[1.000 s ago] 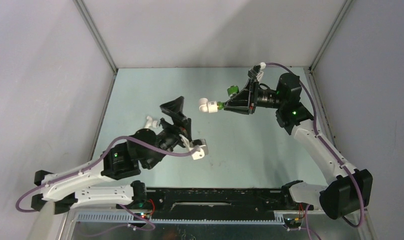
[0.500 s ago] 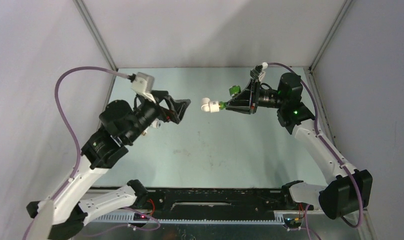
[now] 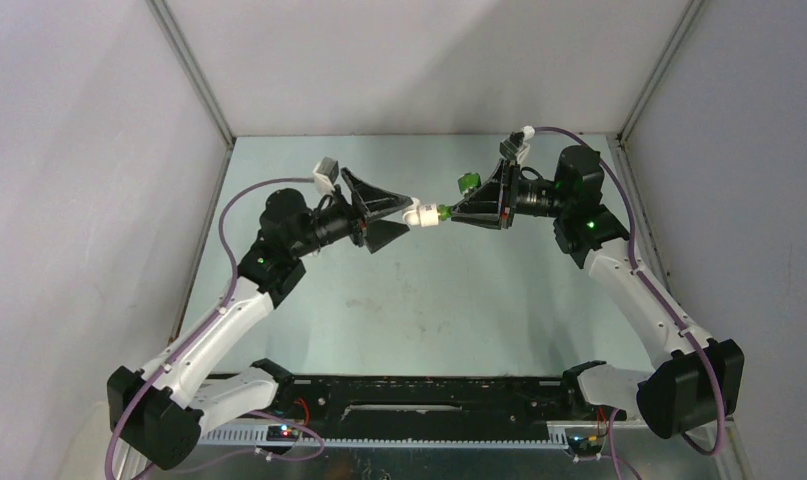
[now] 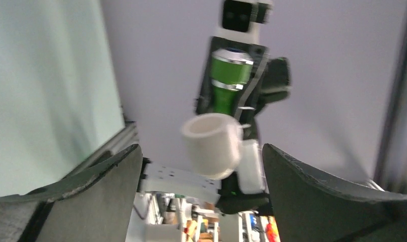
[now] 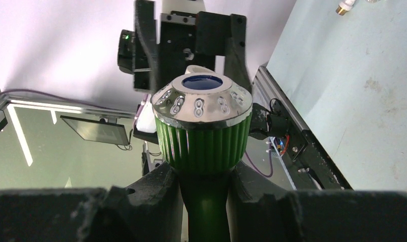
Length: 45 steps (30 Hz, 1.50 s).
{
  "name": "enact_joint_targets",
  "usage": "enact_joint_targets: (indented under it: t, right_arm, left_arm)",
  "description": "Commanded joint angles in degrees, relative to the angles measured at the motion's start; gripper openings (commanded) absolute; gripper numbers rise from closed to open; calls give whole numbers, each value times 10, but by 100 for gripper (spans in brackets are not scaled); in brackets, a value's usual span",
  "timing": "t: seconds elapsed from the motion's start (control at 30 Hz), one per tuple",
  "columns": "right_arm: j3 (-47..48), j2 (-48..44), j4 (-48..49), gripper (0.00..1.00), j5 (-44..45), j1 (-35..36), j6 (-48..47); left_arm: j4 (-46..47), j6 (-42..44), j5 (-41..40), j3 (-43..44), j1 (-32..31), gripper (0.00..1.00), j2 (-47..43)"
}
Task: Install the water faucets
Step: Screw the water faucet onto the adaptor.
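My right gripper is shut on the stem of the green water faucet, just below its ribbed knob with the silver cap. The faucet hangs in the air over the far middle of the table. A white pipe fitting sits on its end and points left. My left gripper stands open with one finger on either side of that white fitting, and a gap shows on both sides. The green faucet shows behind the fitting in the left wrist view. My right gripper has a finger pressed against each side of the green stem.
The pale green table lies below both grippers, with grey walls on three sides. A black rail runs along the near edge between the arm bases. A small pale part lies on the table at the top edge of the right wrist view.
My left arm has swung over from the near left of the table and now brackets the white fitting. My right arm and the green faucet have stayed still.
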Motion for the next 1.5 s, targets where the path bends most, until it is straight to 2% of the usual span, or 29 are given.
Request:
enact_joint_targets:
  t: [0.0,0.13,0.23,0.43,0.5,0.57,0.73,0.87,1.13,1.3,1.47]
  right_arm:
    - [7,-16,20,0,-9,-2,-5]
    - [7,-15,22,0,-10,-2,-1]
    - [7,-15,21,0,-12,-3,-1]
    - [7,-16,23,0,-13,-2,0]
    - [7,-17,23,0,-13,-2,1]
    - [7,-17,23,0,-15,-3,3]
    - [7,-17,14,0,-13,-2,2]
    - [7,-16,10,0,-14,2,3]
    - [7,-13,12,0,-11,26,10]
    - [7,-10,13,0,-5,39,12]
    - [7,-4,21,0,-4,44,20]
  left_arm:
    - [160,-118,67,7,-9,89,0]
    - [188,-127,66,11,-28,82,26]
    - [201,-129,69,19,-35,68,43]
    - [132,-54,74,48,-37,25,56]
    - [104,-12,69,61,-37,11,55]
    - [52,47,65,87,-37,1,55]
    - [-97,229,70,158,-42,0,66]
    - [-191,432,51,215,-62,0,64]
    - [-220,895,8,242,-139,0,3]
    - [-286,1164,-127,278,-221,0,-26]
    - [-304,1427,-341,277,-345,0,-39]
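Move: Some 4 cm to the left hand's right, about 1 cm back and 2 cm above it, sits the white elbow adaptor, just off its open fingertips. Beyond the adaptor, about 10 cm to this hand's right and 1 cm ahead, is the green faucet, whose handle knob stands 11 cm right and 5 cm ahead. From the right hand, which still holds the faucet, the adaptor lies roughly 6 cm left and level. Reaching about 3 cm right and a little up, the left hand closes its fingers on the adaptor's elbow end, then twists it roughly 110 degrees clockwise as seen from behind that hand, while drawing back some 5 cm. The right hand keeps its grip on the faucet and, during the twist, goes back about 3 cm and slightly up. ##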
